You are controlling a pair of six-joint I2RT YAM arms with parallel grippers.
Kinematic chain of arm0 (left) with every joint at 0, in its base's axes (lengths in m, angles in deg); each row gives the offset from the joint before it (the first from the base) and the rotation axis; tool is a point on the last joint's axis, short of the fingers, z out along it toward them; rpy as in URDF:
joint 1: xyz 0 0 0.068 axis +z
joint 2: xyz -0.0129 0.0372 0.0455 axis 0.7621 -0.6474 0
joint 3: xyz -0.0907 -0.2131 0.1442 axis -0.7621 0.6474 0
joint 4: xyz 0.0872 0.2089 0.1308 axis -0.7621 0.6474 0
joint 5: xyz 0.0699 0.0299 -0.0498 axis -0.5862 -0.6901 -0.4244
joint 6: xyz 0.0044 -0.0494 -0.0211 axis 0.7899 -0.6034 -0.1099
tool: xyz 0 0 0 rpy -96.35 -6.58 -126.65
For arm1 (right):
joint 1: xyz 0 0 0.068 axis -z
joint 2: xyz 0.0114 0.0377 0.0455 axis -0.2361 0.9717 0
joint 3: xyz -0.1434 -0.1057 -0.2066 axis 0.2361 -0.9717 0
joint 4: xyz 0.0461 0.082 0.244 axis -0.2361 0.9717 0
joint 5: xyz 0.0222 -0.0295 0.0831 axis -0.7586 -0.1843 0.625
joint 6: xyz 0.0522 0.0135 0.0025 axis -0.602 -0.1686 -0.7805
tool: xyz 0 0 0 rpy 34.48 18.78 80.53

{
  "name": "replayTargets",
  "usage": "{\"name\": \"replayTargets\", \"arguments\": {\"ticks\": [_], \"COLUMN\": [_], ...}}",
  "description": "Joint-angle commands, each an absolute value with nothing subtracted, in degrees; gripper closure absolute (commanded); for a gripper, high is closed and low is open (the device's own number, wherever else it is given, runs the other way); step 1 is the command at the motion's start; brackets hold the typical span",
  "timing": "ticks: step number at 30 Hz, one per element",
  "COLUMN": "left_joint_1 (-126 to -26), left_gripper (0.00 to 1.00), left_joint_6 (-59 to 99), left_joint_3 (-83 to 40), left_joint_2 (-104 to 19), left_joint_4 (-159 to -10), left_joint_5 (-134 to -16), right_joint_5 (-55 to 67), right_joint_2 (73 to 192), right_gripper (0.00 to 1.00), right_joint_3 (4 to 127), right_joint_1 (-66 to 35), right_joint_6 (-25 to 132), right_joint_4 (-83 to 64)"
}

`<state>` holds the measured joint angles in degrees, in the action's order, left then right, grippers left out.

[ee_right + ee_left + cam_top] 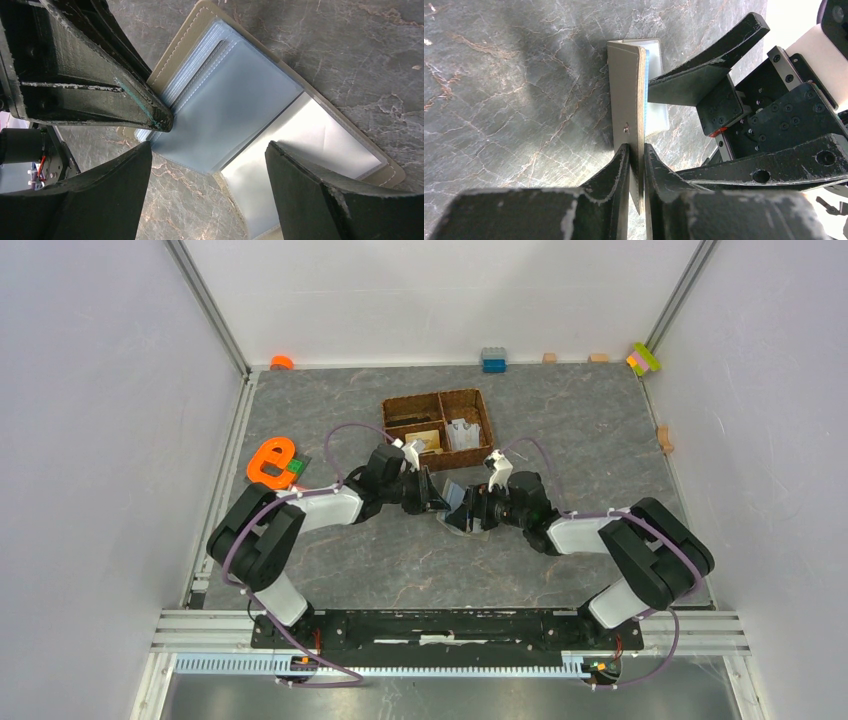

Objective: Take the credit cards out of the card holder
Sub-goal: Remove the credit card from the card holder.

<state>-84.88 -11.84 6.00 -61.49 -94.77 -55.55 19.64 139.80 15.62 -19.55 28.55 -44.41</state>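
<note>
The grey-olive card holder (456,492) lies open on the table between both arms. My left gripper (636,150) is shut on the edge of one cover flap (626,90), holding it upright. My right gripper (207,150) is open and hovers over the light-blue plastic sleeves (240,100); one of its fingers (694,80) reaches against the sleeves beside the raised flap. I see no card in the sleeves facing me. A small tan credit card (424,439) lies in the brown basket's near left compartment.
The brown woven divided basket (476,398) stands just behind the grippers. An orange letter shape (270,462) lies at the left. A blue brick (493,360), small wooden blocks (598,357) and a coloured block (644,358) line the back wall.
</note>
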Motion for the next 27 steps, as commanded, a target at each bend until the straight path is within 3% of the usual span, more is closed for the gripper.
{"name": "replayTargets", "arguments": {"ticks": [1, 10, 21, 27], "left_joint_1": [-85.51, -86.11, -86.32, -86.31], "left_gripper": [0.80, 0.80, 0.80, 0.80], "left_joint_6": [-13.71, -14.11, -13.19, -13.02], "left_joint_3": [5.92, 6.37, 5.78, 5.32], "left_joint_2": [-61.25, -61.60, -61.61, -62.13], "left_joint_4": [-98.36, -99.31, -98.21, -98.03], "left_joint_5": [-53.97, -54.46, -55.10, -54.58], "right_joint_5": [19.19, 13.68, 12.30, 12.24], "right_joint_2": [140.40, 140.43, 141.22, 141.34], "right_gripper": [0.12, 0.17, 0.45, 0.54], "right_joint_3": [17.26, 15.64, 16.28, 16.67], "right_joint_1": [-19.36, -19.30, -19.27, -19.21], "right_joint_6": [28.05, 25.89, 26.81, 27.34], "right_joint_4": [-44.90, -45.94, -44.19, -43.63]}}
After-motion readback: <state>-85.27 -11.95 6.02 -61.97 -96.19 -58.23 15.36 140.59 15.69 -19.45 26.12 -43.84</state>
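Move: The blue card pocket of the open card holder lies just beyond the right fingertips, about 1 cm ahead, 2 cm left and 1 cm below; the holder's clear sleeve is roughly 3 cm to the right hand's right, level in reach and 1 cm lower. The wicker basket stands some 16 cm ahead and 6 cm left of the right hand. From the left hand, which already pinches the holder's edge, the blue pocket is about 4 cm right, level in reach and 2 cm lower. Ease the right gripper about 1 cm each forward, down and back to its right, swinging it some 5 degrees clockwise, and from halfway on close its wide-open fingers to about half, pinching the blue pocket's loose leaf between the tips. Keep the left fingers gripping the holder's edge while that hand drifts forward not quite 1 cm. ##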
